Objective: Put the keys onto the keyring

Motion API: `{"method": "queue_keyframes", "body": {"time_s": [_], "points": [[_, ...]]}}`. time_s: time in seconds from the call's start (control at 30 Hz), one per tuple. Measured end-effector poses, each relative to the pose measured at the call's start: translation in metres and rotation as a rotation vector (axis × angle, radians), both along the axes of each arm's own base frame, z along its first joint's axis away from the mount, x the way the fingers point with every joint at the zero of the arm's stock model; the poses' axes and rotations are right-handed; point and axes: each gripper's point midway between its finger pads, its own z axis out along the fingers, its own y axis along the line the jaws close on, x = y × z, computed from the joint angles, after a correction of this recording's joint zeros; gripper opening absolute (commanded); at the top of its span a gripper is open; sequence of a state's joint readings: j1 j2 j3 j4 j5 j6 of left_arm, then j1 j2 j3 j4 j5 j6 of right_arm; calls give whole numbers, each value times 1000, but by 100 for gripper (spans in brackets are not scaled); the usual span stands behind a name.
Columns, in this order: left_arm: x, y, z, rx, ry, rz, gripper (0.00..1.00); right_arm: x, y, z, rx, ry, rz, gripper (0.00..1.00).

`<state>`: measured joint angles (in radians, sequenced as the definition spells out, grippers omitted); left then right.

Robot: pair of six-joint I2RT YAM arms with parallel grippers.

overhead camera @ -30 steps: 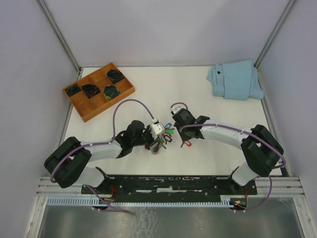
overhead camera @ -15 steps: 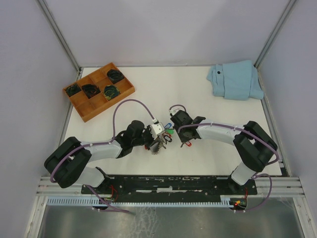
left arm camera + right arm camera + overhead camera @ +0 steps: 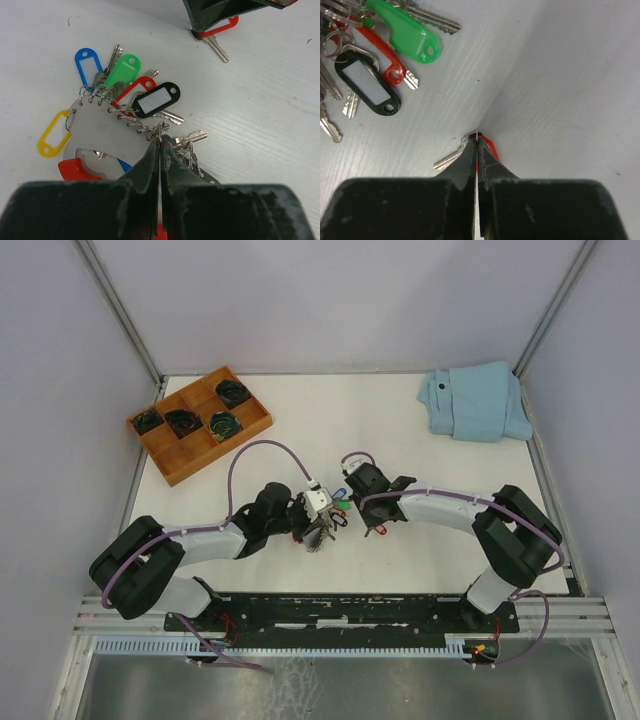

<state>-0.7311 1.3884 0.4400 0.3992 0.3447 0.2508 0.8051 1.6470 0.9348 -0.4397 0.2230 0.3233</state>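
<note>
The keyring [image 3: 100, 95] is a bunch of small metal rings with blue, yellow, black and red tags and a red band, lying mid-table [image 3: 332, 514]. My left gripper [image 3: 160, 137] is shut on one of its small rings. The green-tagged key [image 3: 122, 70] lies against the bunch; whether it is threaded on I cannot tell. The red-tagged key [image 3: 447, 159] lies apart to the right on the table [image 3: 379, 532]. My right gripper [image 3: 477, 136] is shut on the thin ring at the head of this key, with its red tag [image 3: 491, 146] under the fingertips.
A wooden tray [image 3: 256, 430] holding dark coiled items sits at the back left. A folded light-blue cloth [image 3: 476, 400] lies at the back right. Both arms meet over the middle of the white table [image 3: 300, 410].
My right gripper has closed onto the red-tagged key's ring and shifted slightly down. The left gripper and the keyring have stayed put.
</note>
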Motion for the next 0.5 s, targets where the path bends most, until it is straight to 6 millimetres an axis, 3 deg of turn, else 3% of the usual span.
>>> {"method": "queue_keyframes", "body": {"time_s": [0.17,0.5], "points": [[-1,-1,0,-6,0,-6,3,-7,4,9,60,-22,79,1],[-9,-4,3,-52,-2,-55,3,-23,31,55,283,-147,366,1]]}}
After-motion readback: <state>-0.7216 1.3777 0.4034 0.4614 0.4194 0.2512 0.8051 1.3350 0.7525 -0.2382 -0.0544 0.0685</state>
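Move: The keyring's edge, still pinched by the left fingers, is about 10 cm left of the right hand, 1 cm nearer the base and 3 cm higher. The black tag lies some 6 cm left and 1 cm ahead of the right hand, the green tag 5 cm left and 4 cm ahead. From the left hand, the red-tagged key already in the right fingers is about 10 cm right, 1 cm ahead and 3 cm lower. Right hand keeps its pinch, lifting the red-tagged key 5–6 cm, leftward and back towards the keyring, turning counter-clockwise. ##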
